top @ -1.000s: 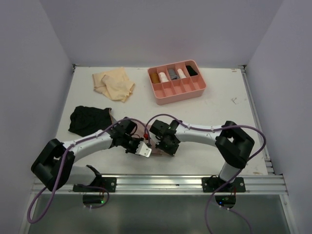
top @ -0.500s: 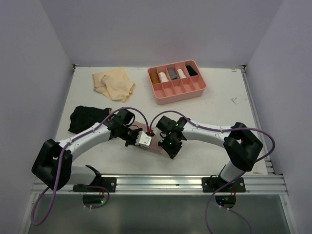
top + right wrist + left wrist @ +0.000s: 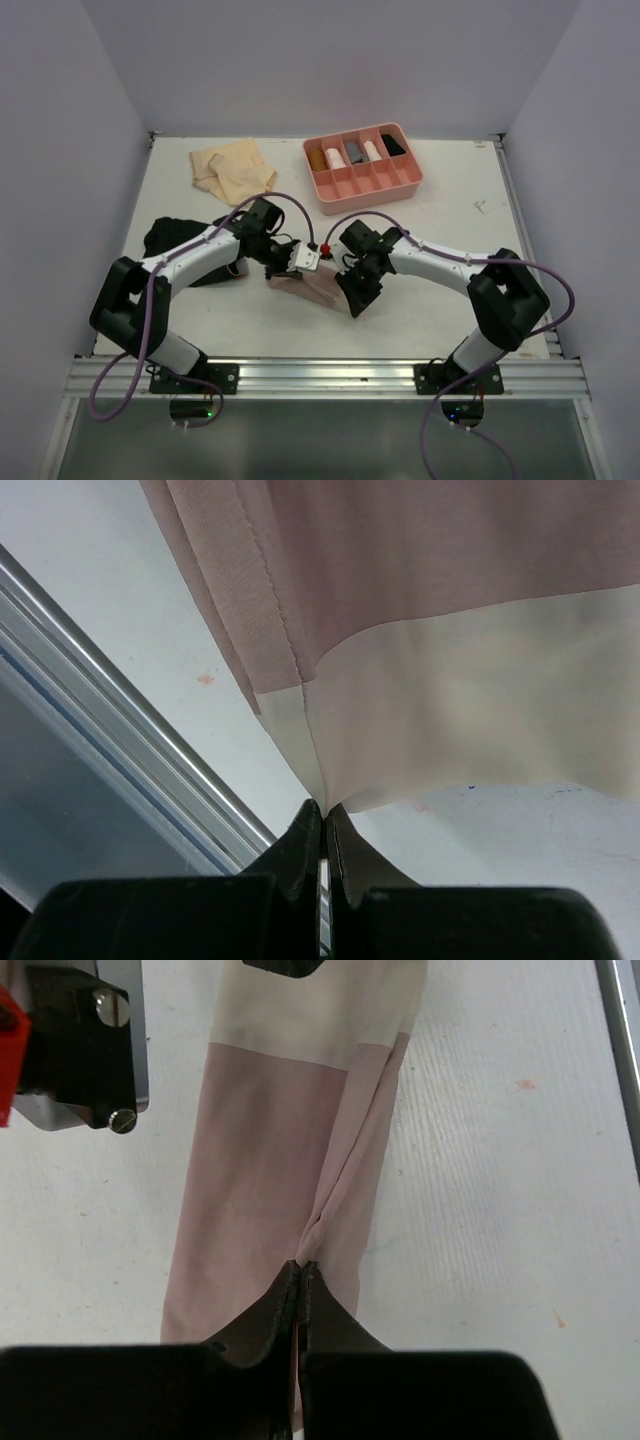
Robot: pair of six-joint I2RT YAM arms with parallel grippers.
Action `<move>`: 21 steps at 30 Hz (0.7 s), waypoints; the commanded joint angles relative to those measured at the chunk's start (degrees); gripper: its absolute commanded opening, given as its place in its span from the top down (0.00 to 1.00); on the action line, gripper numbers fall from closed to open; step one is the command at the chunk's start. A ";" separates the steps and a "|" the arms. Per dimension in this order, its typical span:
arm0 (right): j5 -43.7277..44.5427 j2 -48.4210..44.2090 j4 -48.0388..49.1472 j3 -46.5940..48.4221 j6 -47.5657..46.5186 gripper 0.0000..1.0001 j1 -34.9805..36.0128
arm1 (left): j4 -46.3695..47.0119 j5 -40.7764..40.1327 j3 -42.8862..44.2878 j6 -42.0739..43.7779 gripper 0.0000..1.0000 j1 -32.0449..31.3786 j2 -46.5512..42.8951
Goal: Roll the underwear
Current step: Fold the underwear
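The dusty pink underwear [image 3: 312, 286] with a cream band [image 3: 320, 1015] hangs stretched between my two grippers over the middle of the table. My left gripper [image 3: 302, 1268] is shut on a pinched fold of its pink cloth [image 3: 260, 1180]. My right gripper [image 3: 325, 808] is shut on a corner of the cream band [image 3: 470, 710]. In the top view the left gripper [image 3: 283, 272] and right gripper [image 3: 348, 288] sit close together, facing each other. The black underwear [image 3: 170, 240] lies crumpled at the left, partly under my left arm. The pale tan underwear [image 3: 236, 170] lies at the back left.
A pink divided tray [image 3: 385, 190] stands at the back, with several rolled items in its far compartments. The metal rail [image 3: 110, 720] of the table's near edge runs to the left of the cloth in the right wrist view. The right arm's wrist block [image 3: 85, 1050] is close to the cloth.
The left gripper has moved away from the near edge toward the table's middle, carrying the pink underwear. The left arm now reaches over the black underwear.
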 commanded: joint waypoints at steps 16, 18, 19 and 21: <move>-9.15 8.01 -4.83 8.27 -0.99 1.00 -9.95 | -1.96 -0.38 12.27 2.01 1.00 1.72 10.99; -9.50 8.54 -4.83 8.36 -0.99 1.00 -10.47 | -2.13 -0.38 13.76 2.10 1.00 1.89 12.13; -9.59 8.72 -4.92 8.27 -0.99 1.00 -11.09 | -2.14 -0.38 14.38 2.36 1.00 2.07 12.66; -10.20 9.07 -4.83 8.62 -0.99 1.00 -11.88 | -2.40 -0.38 15.70 2.62 1.00 2.24 14.24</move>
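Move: The left fingers pinch the underwear's raised pink fold some 6 cm above the table, and its far edge lies about 6 cm ahead. The right fingers grip the beige end, with that edge roughly 9 cm ahead and 3 cm below. From the left hand, the black cloth lies 24 cm left and 6 cm ahead, the pink tray 27 cm ahead and 16 cm right, the tan cloth 27 cm ahead and 16 cm left. Keep both grippers shut on the underwear and carry the held fold forward together over the flat layer, towards its far edge: about 5 cm with the left, veering a little right, and 4 cm with the right. Stay almost level, easing down slightly at the end, and turn the right wrist some 10 degrees clockwise while tilting it about as much. ##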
